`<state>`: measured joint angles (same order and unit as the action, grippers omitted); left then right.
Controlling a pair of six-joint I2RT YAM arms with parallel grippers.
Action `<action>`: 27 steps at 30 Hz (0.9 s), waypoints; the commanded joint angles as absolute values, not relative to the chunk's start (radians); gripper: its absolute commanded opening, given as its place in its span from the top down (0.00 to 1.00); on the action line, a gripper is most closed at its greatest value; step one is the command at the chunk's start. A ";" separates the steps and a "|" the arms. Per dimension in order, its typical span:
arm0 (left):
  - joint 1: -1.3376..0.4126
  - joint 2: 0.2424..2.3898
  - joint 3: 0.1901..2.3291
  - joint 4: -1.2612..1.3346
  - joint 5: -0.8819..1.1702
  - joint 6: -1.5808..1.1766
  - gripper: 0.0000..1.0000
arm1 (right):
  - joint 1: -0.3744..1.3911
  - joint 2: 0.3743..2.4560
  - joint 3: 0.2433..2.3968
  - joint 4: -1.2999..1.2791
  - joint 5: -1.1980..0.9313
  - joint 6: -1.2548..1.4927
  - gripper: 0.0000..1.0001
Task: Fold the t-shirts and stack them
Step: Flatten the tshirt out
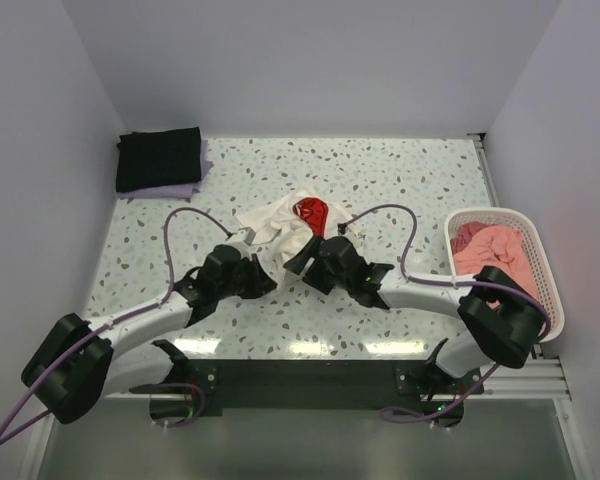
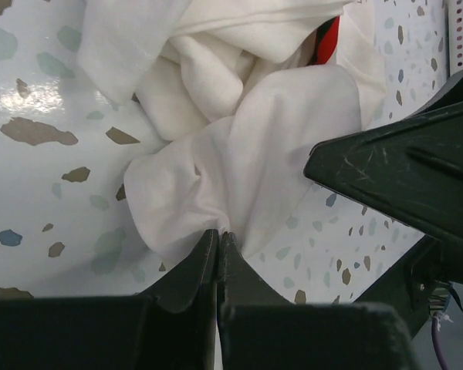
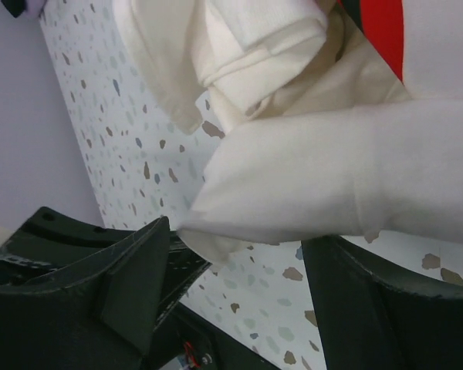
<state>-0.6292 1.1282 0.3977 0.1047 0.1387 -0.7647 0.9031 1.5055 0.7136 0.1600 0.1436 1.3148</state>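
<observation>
A cream-white t-shirt (image 1: 278,225) lies crumpled at the middle of the table, its red print (image 1: 312,211) showing on top. My left gripper (image 2: 218,236) is shut on a pinch of this shirt's near edge (image 2: 239,169). From the right, my right gripper (image 3: 243,240) stands open, with a rounded fold of the same shirt (image 3: 316,177) hanging between its fingers. One dark finger of the right gripper (image 2: 401,173) shows in the left wrist view. A folded black t-shirt (image 1: 158,158) rests on a pale lavender one (image 1: 196,186) at the far left corner. A salmon-pink t-shirt (image 1: 488,250) lies in the basket.
The white slatted basket (image 1: 543,275) stands at the table's right edge. Both arms reach inward and meet near the table's middle. Grey walls close in the left, back and right sides.
</observation>
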 commanded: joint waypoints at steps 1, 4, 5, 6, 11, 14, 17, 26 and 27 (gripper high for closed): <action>-0.664 1.121 0.400 0.138 0.155 -0.755 1.00 | 0.911 1.454 0.703 0.182 0.215 1.336 0.29; -0.686 1.137 0.411 0.141 0.158 -0.747 1.00 | 0.919 1.453 0.707 0.183 0.219 1.335 0.29; -0.692 1.138 0.413 0.140 0.153 -0.749 1.00 | 0.920 1.459 0.710 0.180 0.221 1.335 0.29; -0.696 1.140 0.414 0.143 0.156 -0.756 1.00 | 0.922 1.463 0.715 0.176 0.221 1.333 0.29; -0.707 1.125 0.408 0.160 0.179 -0.756 1.00 | 0.923 1.500 0.723 0.178 0.227 1.327 0.33; -0.706 1.108 0.407 0.163 0.195 -0.752 1.00 | 0.923 1.490 0.721 0.146 0.276 1.313 0.60; -0.706 1.091 0.414 0.140 0.183 -0.739 1.00 | 0.920 1.431 0.739 0.031 0.357 1.290 1.00; -0.695 1.162 0.578 0.002 -0.104 -0.752 0.53 | 0.874 1.126 0.859 -0.357 0.571 0.999 1.00; -0.692 1.182 0.595 0.023 -0.106 -0.747 0.52 | 0.862 1.114 0.870 -0.380 0.569 0.956 1.00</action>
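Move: The shirt's near edge lies between the right hand's open fingers, only about 1 cm ahead of the hand point and 1 cm left of it. From that hand the red print is about 14 cm ahead and 2 cm left, and the crumpled folds some 11 cm ahead and 4 cm left, both about 4 cm lower. For the left hand, already pinching the shirt's corner, that edge is roughly 3 cm ahead, 5 cm right. The right fingers close on the shirt's near edge while the left hand keeps its pinch on the corner, easing about 2 cm back and to the right. Then the right hand pulls the cloth some 8 cm right and about as far up, tilting roughly 20 degrees with its fingertips swinging up. The left opens about halfway, lets go, and moves up and forward. ##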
